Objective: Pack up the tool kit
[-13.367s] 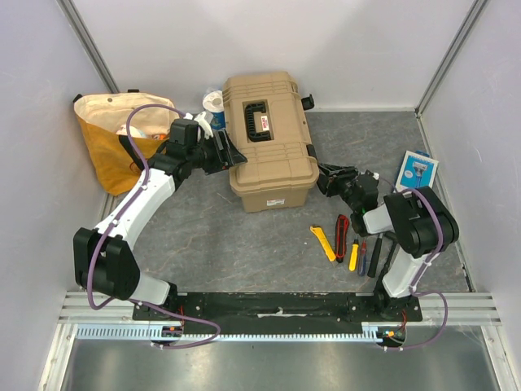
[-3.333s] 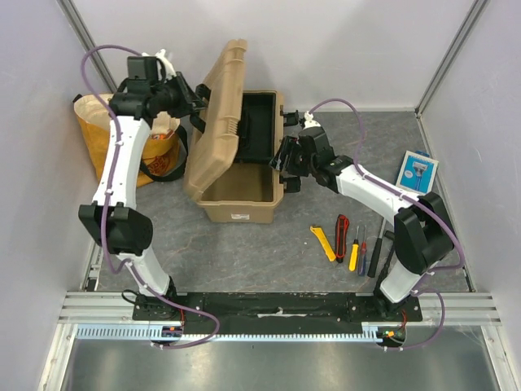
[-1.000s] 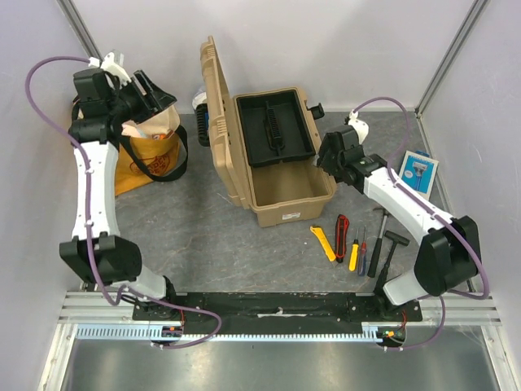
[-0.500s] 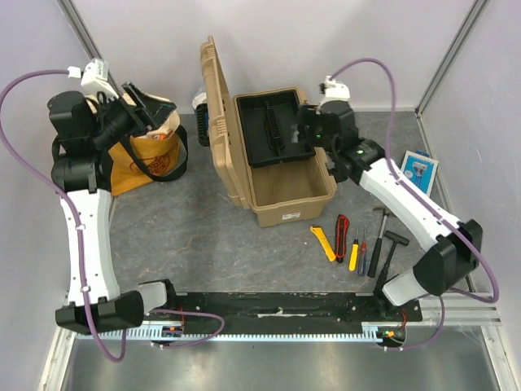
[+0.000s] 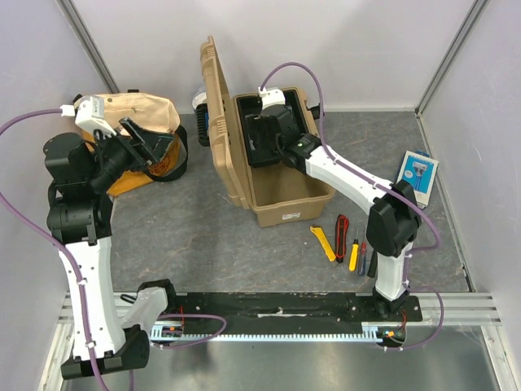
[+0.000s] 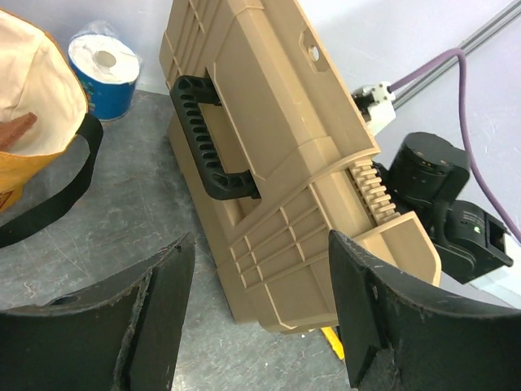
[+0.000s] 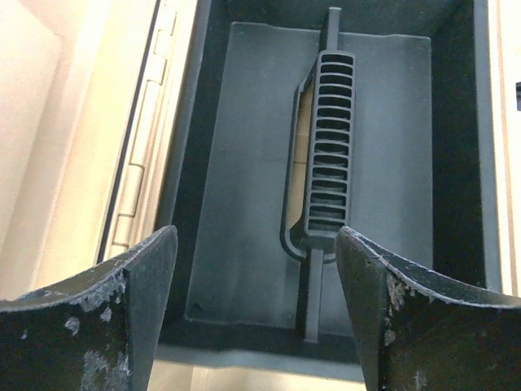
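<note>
The tan toolbox (image 5: 289,199) stands open, its lid (image 5: 213,122) upright on the left. My right gripper (image 5: 270,134) hangs open over the black inner tray (image 7: 244,204), with the tray's ribbed handle (image 7: 326,147) just ahead between the fingers and nothing held. My left gripper (image 5: 140,142) is raised and open at the left, apart from the box; it faces the lid's outer side (image 6: 285,171) and black carry handle (image 6: 213,142). On the table right of the box lie a yellow cutter (image 5: 323,242), a red cutter (image 5: 342,226) and screwdrivers (image 5: 356,254). The hammers are hidden behind the right arm.
A yellow cloth bag (image 5: 146,122) with black straps sits at the far left, below my left gripper. A blue-wrapped paper roll (image 6: 102,61) stands behind the lid. A blue-white packet (image 5: 418,171) lies at the far right. White walls close in three sides.
My right gripper has swung left from beside the box to over the inner tray and opened wider. The left arm has moved up and to the left.
</note>
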Controlling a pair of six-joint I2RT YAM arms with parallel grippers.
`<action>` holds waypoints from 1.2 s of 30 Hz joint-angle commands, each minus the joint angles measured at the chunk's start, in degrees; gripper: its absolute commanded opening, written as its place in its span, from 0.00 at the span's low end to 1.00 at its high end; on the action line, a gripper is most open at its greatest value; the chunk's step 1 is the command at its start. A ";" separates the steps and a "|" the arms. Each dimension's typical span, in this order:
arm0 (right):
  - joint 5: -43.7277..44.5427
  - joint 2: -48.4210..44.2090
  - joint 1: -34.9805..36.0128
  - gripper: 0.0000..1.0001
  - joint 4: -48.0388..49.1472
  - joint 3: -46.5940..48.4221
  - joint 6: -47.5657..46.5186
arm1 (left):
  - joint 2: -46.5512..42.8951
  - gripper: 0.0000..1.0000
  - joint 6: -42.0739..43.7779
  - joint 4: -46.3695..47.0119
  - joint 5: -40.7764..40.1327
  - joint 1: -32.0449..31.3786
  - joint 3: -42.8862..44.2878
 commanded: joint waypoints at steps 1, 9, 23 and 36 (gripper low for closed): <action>6.05 3.15 0.20 0.84 -0.45 6.58 -3.24 | 0.27 0.72 -0.50 -0.30 -0.82 -0.25 -1.26; 12.20 7.02 0.20 0.78 -1.96 8.70 -3.77 | 2.82 0.72 0.64 -0.04 -0.38 -0.60 0.23; 6.59 14.49 -3.84 0.64 -8.28 15.91 0.53 | 5.81 0.72 1.52 -0.04 -0.03 -1.30 2.52; 5.17 16.16 -5.07 0.03 -8.63 17.93 -0.61 | 6.25 0.72 1.78 -0.13 -0.03 -1.39 2.78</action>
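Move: The black tray's slotted handle has its middle about 9 cm ahead of the right hand, 2 cm to its right and 7 cm below. Level with the handle, the open lid stands some 13 cm to its left; the tool case's empty near compartment lies about 16 cm nearer the base and 4 cm to the right of the handle. From the left hand, the handle is roughly 27 cm ahead, 27 cm to the right and 25 cm below. The black tray's handle is pinched from both sides near its near end by the right hand, which reaches forward and down about 6 cm each way, easing some 3 cm right to straddle it. The wrist turns about 10 degrees clockwise and tips slightly down, and the wide-open fingers close as it settles. Meanwhile the empty left hand drifts a few centimetres forward and down, still open. ##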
